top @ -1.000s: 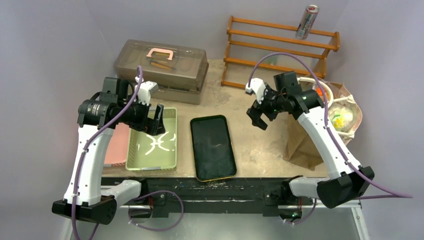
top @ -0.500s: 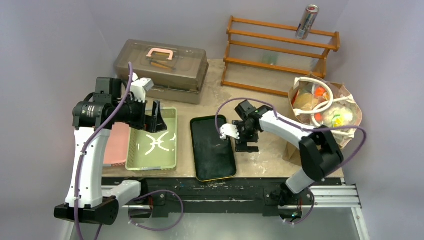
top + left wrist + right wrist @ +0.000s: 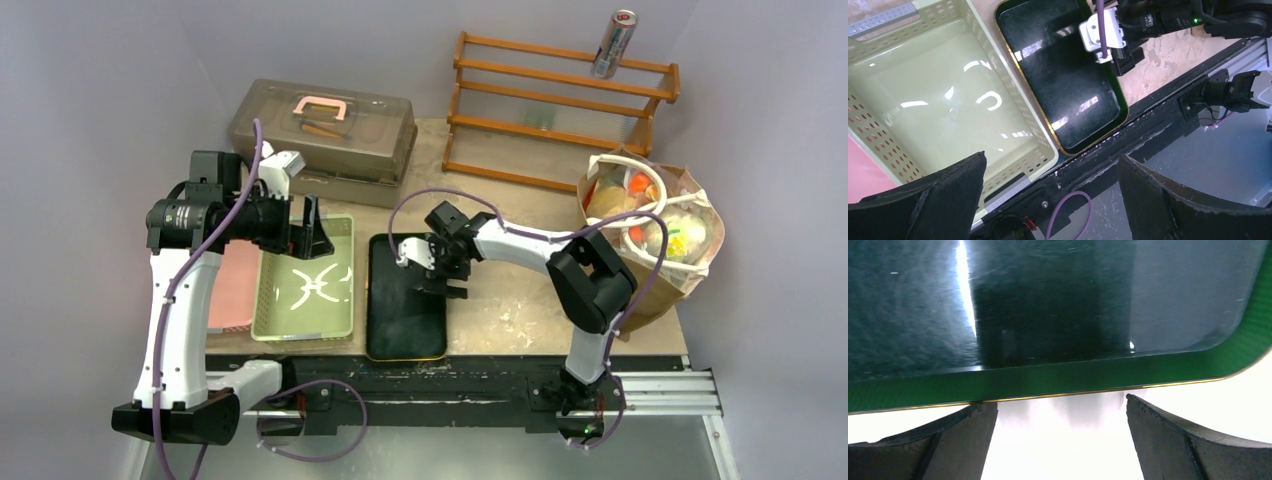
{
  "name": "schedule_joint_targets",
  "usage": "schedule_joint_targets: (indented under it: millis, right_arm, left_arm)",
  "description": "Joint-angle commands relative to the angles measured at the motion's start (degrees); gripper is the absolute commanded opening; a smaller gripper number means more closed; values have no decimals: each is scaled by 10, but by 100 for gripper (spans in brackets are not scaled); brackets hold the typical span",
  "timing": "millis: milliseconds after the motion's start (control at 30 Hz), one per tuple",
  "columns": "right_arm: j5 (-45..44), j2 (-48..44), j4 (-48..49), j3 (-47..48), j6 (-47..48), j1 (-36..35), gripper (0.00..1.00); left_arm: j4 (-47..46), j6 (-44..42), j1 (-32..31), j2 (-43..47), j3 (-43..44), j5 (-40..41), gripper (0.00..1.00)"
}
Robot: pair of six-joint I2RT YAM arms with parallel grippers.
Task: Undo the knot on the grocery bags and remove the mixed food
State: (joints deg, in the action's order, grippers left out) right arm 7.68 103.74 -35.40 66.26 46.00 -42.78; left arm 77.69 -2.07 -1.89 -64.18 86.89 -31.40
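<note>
The brown paper bag (image 3: pixel 648 296) stands at the table's right edge, its white loop handles (image 3: pixel 655 195) on top. Inside it sits the crinkly transparent bag (image 3: pixel 682 236) with the mixed food (image 3: pixel 636 184), seen only as orange, tan and yellow shapes. Both grippers are far from the bags. My right gripper (image 3: pixel 443 284) is low at the right rim of a dark tray (image 3: pixel 405 320); in the right wrist view the right gripper (image 3: pixel 1055 404) is open, its fingertips (image 3: pixel 979 412) at the tray's gold edge (image 3: pixel 1058 395). My left gripper (image 3: pixel 318 240) hangs open over a green basket (image 3: pixel 262 300), holding nothing.
A grey-brown lidded case (image 3: pixel 320 125) stands at the back left. A wooden rack (image 3: pixel 560 100) at the back right carries a silver can (image 3: pixel 613 45). A pink tray (image 3: pixel 232 290) lies left of the basket. The left wrist view shows the basket (image 3: pixel 883 125), the dark tray (image 3: pixel 1063 85) and the table's front rail (image 3: pixel 1128 150).
My right arm swung from beside the paper bag down to the dark tray, and the tray slid left toward the basket. The left arm shifted only slightly.
</note>
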Motion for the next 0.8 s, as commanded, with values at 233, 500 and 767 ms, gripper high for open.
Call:
schedule_joint_targets:
  millis: [233, 500, 767]
  right_arm:
    - [71, -158, -58, 111, -135, 62, 98]
    - [-85, -297, -174, 259, -292, 262, 99]
    - [-64, -298, -251, 284, -387, 448, 96]
  left_arm:
    - [-42, -73, -45, -15, 50, -4, 100]
    - [-126, -50, -121, -92, 124, -14, 100]
    - [-162, -37, -163, -87, 77, -2, 100]
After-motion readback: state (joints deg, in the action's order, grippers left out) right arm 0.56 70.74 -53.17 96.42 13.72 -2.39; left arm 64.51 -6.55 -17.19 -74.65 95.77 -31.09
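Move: The right fingers stand low against the black tray's right rim, the tray's middle about 8 cm to their left and 1 cm back. The green basket's middle is some 29 cm left and 1 cm ahead. The grocery bag's middle stands about 34 cm right, 2 cm ahead and 12 cm up. From the high left hand, the bag is roughly 55 cm right, 9 cm ahead and 16 cm below. Keep the open right gripper on the tray's right rim and push it left about 4 cm towards the green basket, then lift off and sweep steeply up some 35 cm and right to the left side of the grocery bag, well above it, swinging the hand clockwise. Meanwhile bring the open left gripper right and forward over the tray, rising slightly and turning clockwise. ##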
